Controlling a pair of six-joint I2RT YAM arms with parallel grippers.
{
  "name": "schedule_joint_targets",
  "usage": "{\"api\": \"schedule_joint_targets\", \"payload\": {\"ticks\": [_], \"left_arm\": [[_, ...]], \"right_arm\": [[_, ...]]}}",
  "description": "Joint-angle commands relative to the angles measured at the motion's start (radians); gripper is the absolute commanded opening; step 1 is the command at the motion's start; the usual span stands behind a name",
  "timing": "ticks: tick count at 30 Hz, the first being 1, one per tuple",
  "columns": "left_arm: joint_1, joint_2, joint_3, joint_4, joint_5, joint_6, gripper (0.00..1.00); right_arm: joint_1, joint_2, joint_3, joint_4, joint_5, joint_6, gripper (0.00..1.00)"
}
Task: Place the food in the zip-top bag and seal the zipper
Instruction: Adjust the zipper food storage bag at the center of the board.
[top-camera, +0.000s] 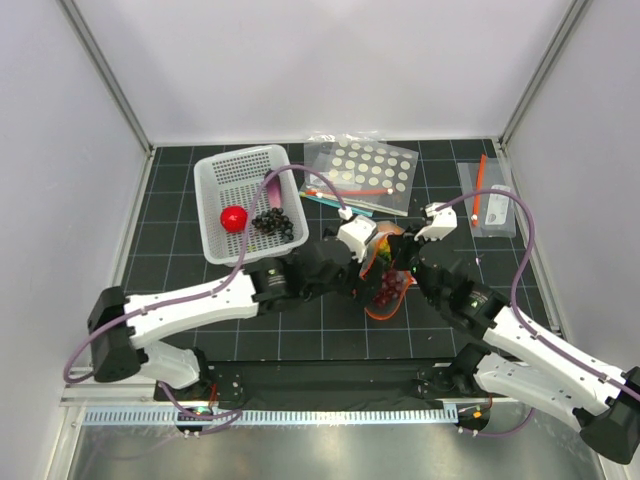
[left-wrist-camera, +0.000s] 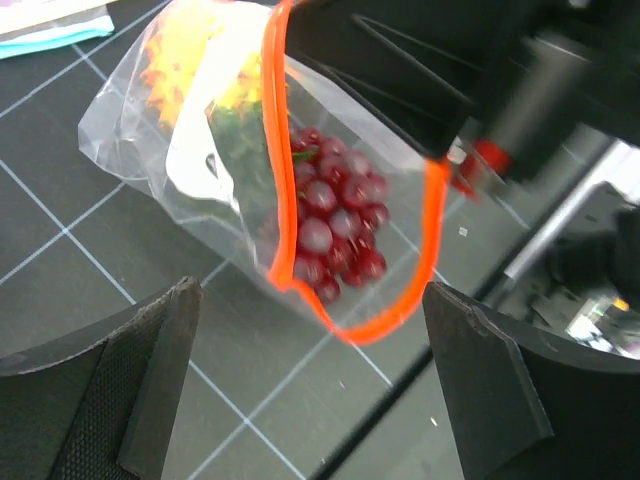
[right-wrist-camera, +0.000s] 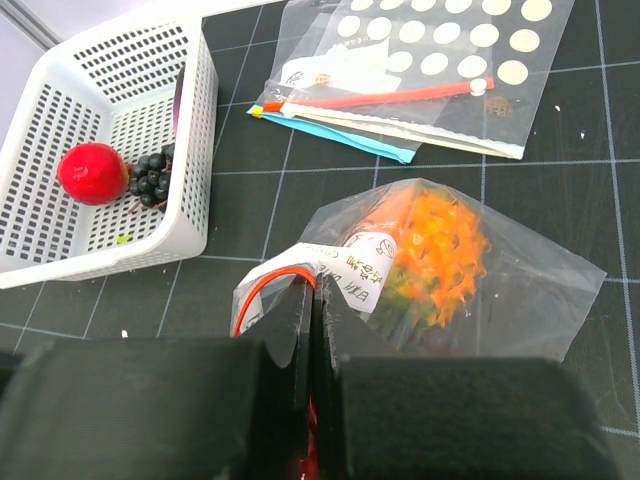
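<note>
The zip-top bag (right-wrist-camera: 520, 280) hangs crinkled above the mat with its mouth open. My right gripper (right-wrist-camera: 315, 290) is shut on the bag's rim at the red-orange zipper (left-wrist-camera: 430, 220). An orange pineapple (right-wrist-camera: 440, 250) and a red grape bunch (left-wrist-camera: 335, 225) sit inside. My left gripper (left-wrist-camera: 310, 288) hangs open just in front of the mouth, nothing between its fingers. In the top view both grippers, left (top-camera: 372, 268) and right (top-camera: 408, 270), crowd over the bag (top-camera: 388, 295). A red apple (right-wrist-camera: 90, 172) and a dark grape bunch (right-wrist-camera: 150, 175) rest in the white basket (right-wrist-camera: 195, 120).
A larger clear bag with white dots (top-camera: 370, 170) lies behind on flat sheets. Another small clear bag with a white label (top-camera: 490, 200) is at the back right. The basket (top-camera: 215, 175) stands at the back left. Enclosure walls ring the mat.
</note>
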Motion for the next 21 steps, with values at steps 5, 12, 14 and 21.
{"api": "schedule_joint_targets", "payload": {"ticks": [5, 12, 14, 21], "left_arm": [[0.005, 0.189, 0.132, -0.020, -0.160, -0.008, 0.88], [0.007, 0.211, 0.161, -0.106, -0.348, -0.024, 0.29], [0.007, 0.216, 0.195, -0.149, -0.334, -0.024, 0.12], [0.042, 0.213, 0.440, -0.337, -0.265, -0.005, 0.00]], "right_arm": [[-0.005, -0.037, 0.024, 0.043, 0.013, 0.021, 0.01], [-0.005, -0.048, 0.022, 0.039, 0.019, 0.019, 0.01], [-0.005, -0.048, 0.022, 0.039, 0.020, 0.018, 0.01], [-0.004, -0.045, 0.027, 0.028, 0.025, -0.002, 0.30]]}}
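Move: The left edge of the zipper bag's orange mouth lies about 5 cm ahead of the open left gripper, level sideways and some 5 cm below. The red grapes inside are about 3 cm ahead, 5 cm right and 8 cm below; the pineapple is some 11 cm ahead, 9 cm right and 13 cm down. From the right gripper, already shut on the rim, that left edge is about 4 cm back, 7 cm left and 5 cm lower. Dip the open left gripper about 6 cm while reaching some 5 cm forward to the left side of the bag's orange zipper rim, rolling its left side up roughly 15 degrees and turning as much counter-clockwise. Shut the fingers to pinch the rim, then raise it about 4 cm. Hold the right gripper nearly still and only start opening its fingers at the end. ##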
